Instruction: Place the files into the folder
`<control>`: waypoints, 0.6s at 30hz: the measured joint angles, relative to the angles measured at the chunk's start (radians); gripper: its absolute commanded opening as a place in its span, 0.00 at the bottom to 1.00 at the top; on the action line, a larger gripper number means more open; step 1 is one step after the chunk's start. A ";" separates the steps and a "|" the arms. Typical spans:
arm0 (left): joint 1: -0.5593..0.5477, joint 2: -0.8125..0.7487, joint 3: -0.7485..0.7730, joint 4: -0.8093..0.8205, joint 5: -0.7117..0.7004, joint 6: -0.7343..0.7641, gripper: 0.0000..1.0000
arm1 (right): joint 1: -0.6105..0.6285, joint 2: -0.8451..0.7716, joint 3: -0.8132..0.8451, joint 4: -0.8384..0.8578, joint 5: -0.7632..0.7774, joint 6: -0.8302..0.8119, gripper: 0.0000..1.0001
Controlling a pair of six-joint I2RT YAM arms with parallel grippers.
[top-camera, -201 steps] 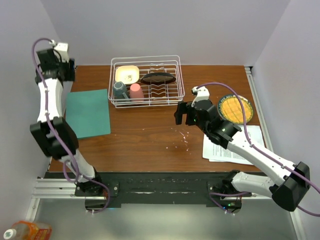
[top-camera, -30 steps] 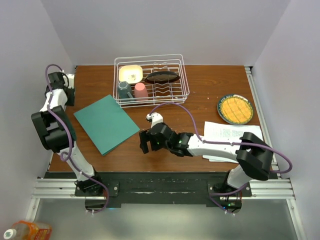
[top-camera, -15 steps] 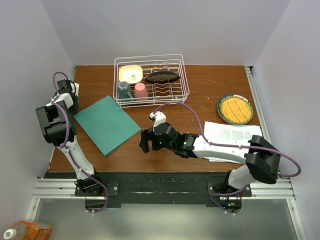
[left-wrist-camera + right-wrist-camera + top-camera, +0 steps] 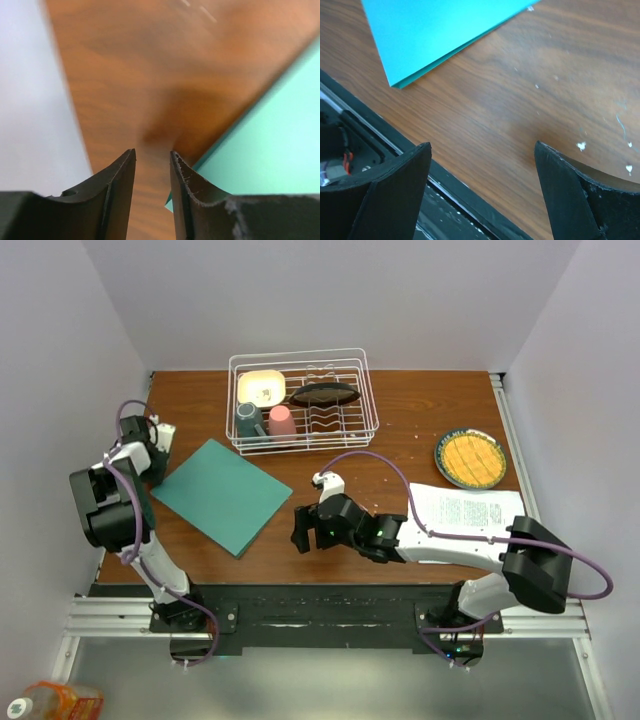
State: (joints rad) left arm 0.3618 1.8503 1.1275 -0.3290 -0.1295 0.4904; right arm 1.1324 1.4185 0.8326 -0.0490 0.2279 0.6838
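Observation:
The teal folder (image 4: 222,495) lies closed and flat on the brown table, turned like a diamond, at the left. It also shows in the left wrist view (image 4: 270,140) and the right wrist view (image 4: 435,30). My left gripper (image 4: 155,468) sits low at the folder's left corner. Its jaws (image 4: 152,152) are a narrow gap apart with only table between them. My right gripper (image 4: 297,530) is wide open and empty (image 4: 482,145), just right of the folder's near edge. The files (image 4: 468,510), white printed sheets, lie at the right, partly under my right arm.
A white wire dish rack (image 4: 303,400) with cups and dishes stands behind the folder. A round plate (image 4: 470,458) with a yellow grid sits at the back right. The black rail of the table's near edge (image 4: 370,135) is close under my right gripper.
The folder has turned and slid towards the near middle. My left gripper has come down the left edge towards me, following the folder's corner. My right gripper has moved to the left and towards me.

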 measured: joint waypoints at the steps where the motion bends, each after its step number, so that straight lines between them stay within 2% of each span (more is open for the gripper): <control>1: -0.002 -0.021 -0.023 -0.019 0.019 0.022 0.37 | 0.000 0.000 -0.010 -0.004 0.002 0.009 0.88; 7: -0.023 -0.126 -0.115 -0.145 0.149 0.154 0.38 | 0.000 -0.004 -0.055 -0.011 0.013 0.040 0.88; 13: -0.092 -0.163 -0.139 -0.266 0.248 0.248 0.38 | 0.000 0.001 -0.060 0.027 -0.003 0.066 0.86; 18: -0.138 -0.171 -0.145 -0.324 0.283 0.294 0.37 | 0.000 0.091 -0.035 0.095 -0.046 0.113 0.78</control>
State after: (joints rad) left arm 0.2241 1.6794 0.9821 -0.6529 0.1539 0.7845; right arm 1.1320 1.5093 0.7975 0.0456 0.1818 0.7971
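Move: The green folder lies flat by the low left gripper, its middle about 19 cm to the right and 5 cm back, 1 cm below. From the right gripper, folder middle is some 23 cm left, 13 cm ahead and 10 cm below; the paper files are about 43 cm to the right and 7 cm ahead, and the dish rack is straight ahead, roughly 43 cm out. Bring the left gripper about 11 cm to the right and 7 cm back, low over the table, pushing along the folder's left edge with its part-closed fingers and turning the wrist some 30 degrees clockwise. Keep the right fingers wide open and sink about 3 cm, edging first right and then back left to meet the folder's near corner. ##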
